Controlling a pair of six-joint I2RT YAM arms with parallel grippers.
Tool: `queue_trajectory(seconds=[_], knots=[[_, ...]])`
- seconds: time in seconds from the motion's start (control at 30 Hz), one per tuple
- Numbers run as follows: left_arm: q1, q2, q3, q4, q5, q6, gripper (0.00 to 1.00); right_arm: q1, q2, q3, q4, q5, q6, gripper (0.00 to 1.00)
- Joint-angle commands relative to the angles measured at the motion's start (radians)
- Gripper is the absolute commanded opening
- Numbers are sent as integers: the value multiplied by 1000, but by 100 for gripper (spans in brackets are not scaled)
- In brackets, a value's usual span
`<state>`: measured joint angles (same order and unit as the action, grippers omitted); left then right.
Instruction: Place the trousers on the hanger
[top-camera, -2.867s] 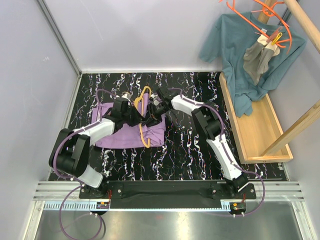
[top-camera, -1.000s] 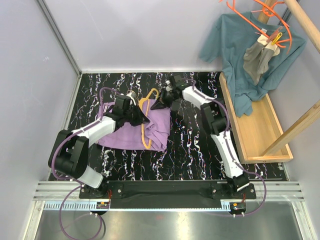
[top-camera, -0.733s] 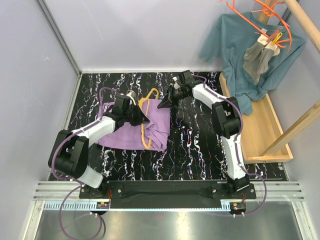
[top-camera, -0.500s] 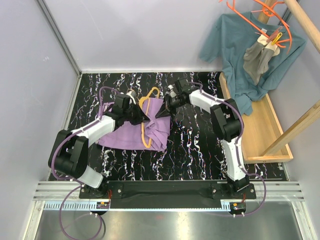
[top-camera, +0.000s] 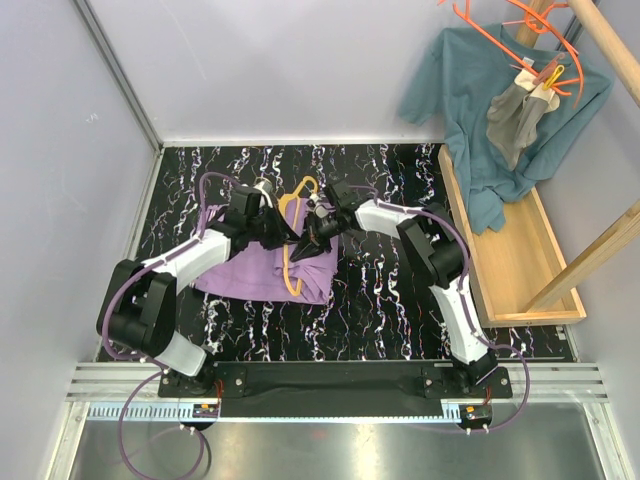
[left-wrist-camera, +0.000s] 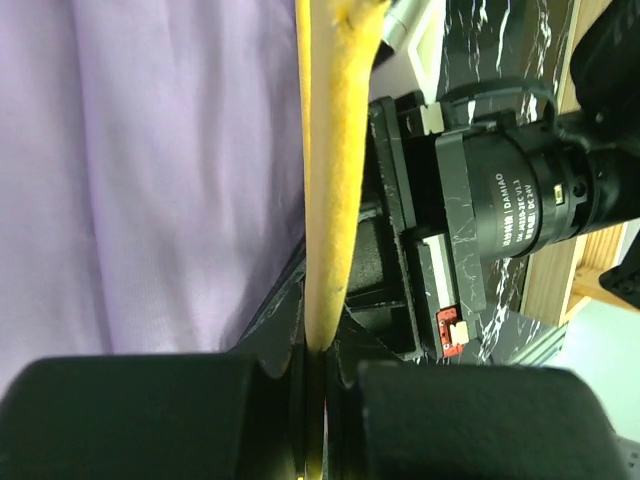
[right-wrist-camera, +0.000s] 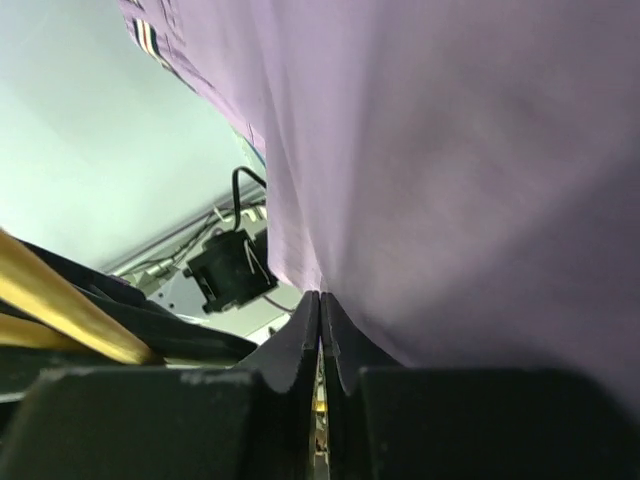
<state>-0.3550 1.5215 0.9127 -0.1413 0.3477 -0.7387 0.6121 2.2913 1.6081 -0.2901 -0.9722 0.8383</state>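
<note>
The lilac trousers (top-camera: 245, 270) lie bunched on the black marbled table, left of centre. Across them lies the yellow hanger (top-camera: 289, 272), with its hook (top-camera: 306, 186) pointing to the back. My left gripper (top-camera: 293, 237) is shut on the hanger's bar (left-wrist-camera: 330, 150), which runs straight out from its jaws (left-wrist-camera: 320, 348). My right gripper (top-camera: 314, 236) sits right beside the left one. In the right wrist view it (right-wrist-camera: 322, 300) is shut on an edge of the trousers (right-wrist-camera: 450, 150), whose striped waistband (right-wrist-camera: 148, 36) shows at the top left. The hanger (right-wrist-camera: 60, 298) passes at the lower left.
A teal shirt (top-camera: 480, 110) and a small grey garment (top-camera: 518, 112) hang from orange hangers (top-camera: 520, 30) at the back right. A wooden tray (top-camera: 520, 270) lines the table's right side. A metal rail (top-camera: 340, 380) runs along the near edge.
My right gripper has shut on the trousers' edge and is again right beside the left gripper. The left gripper keeps the hanger almost still.
</note>
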Motion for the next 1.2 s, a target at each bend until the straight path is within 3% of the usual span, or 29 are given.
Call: queue_trajectory(seconds=[0.0, 0.13, 0.3, 0.43, 0.57, 0.87, 1.07, 1.17], knots=[[-4, -26, 22, 106, 34, -21, 0, 25, 10, 39, -67, -55, -86, 10], [-4, -32, 34, 88, 28, -13, 0, 21, 40, 98, -197, -69, -174, 12], [-4, -47, 28, 57, 8, 10, 0, -24, -68, 39, -119, 12, -73, 13], [-4, -47, 11, 51, 8, 30, 0, -74, -147, 91, -233, 113, -128, 33], [-4, -37, 15, 51, 25, 48, 0, -101, -142, 170, -388, 225, -203, 44], [-2, -41, 29, 23, 14, 79, 0, -150, -122, 325, -501, 363, -174, 56], [-2, -34, 37, 20, 19, 90, 0, -158, -133, 325, -324, 288, -27, 56], [-4, -32, 31, 26, 19, 91, 0, -158, -132, 299, -164, 251, 141, 55]])
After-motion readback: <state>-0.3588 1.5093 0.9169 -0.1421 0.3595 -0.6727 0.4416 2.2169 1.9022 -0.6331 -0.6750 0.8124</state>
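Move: The far right edge of the trousers is about 11 cm ahead of my closed right hand, 5 cm to its right and some 4 cm lower. The hanger's hook lies roughly 15 cm ahead and 2 cm right; its bar runs about 3 cm to my left, level with me. From my left hand, which already grips that bar, the same edge is about 10 cm ahead, 8 cm right and 8 cm below. After a brief pause I open my right fingers to about half and back out from beside the hanger bar, off to the right and up, then reach forward towards the trousers' far right edge: about 11 cm forward, 7 right, 7 up, the wrist turning some 20 degrees clockwise. My left hand keeps its grip on the hanger, bobbing up a couple of centimetres and settling back. ##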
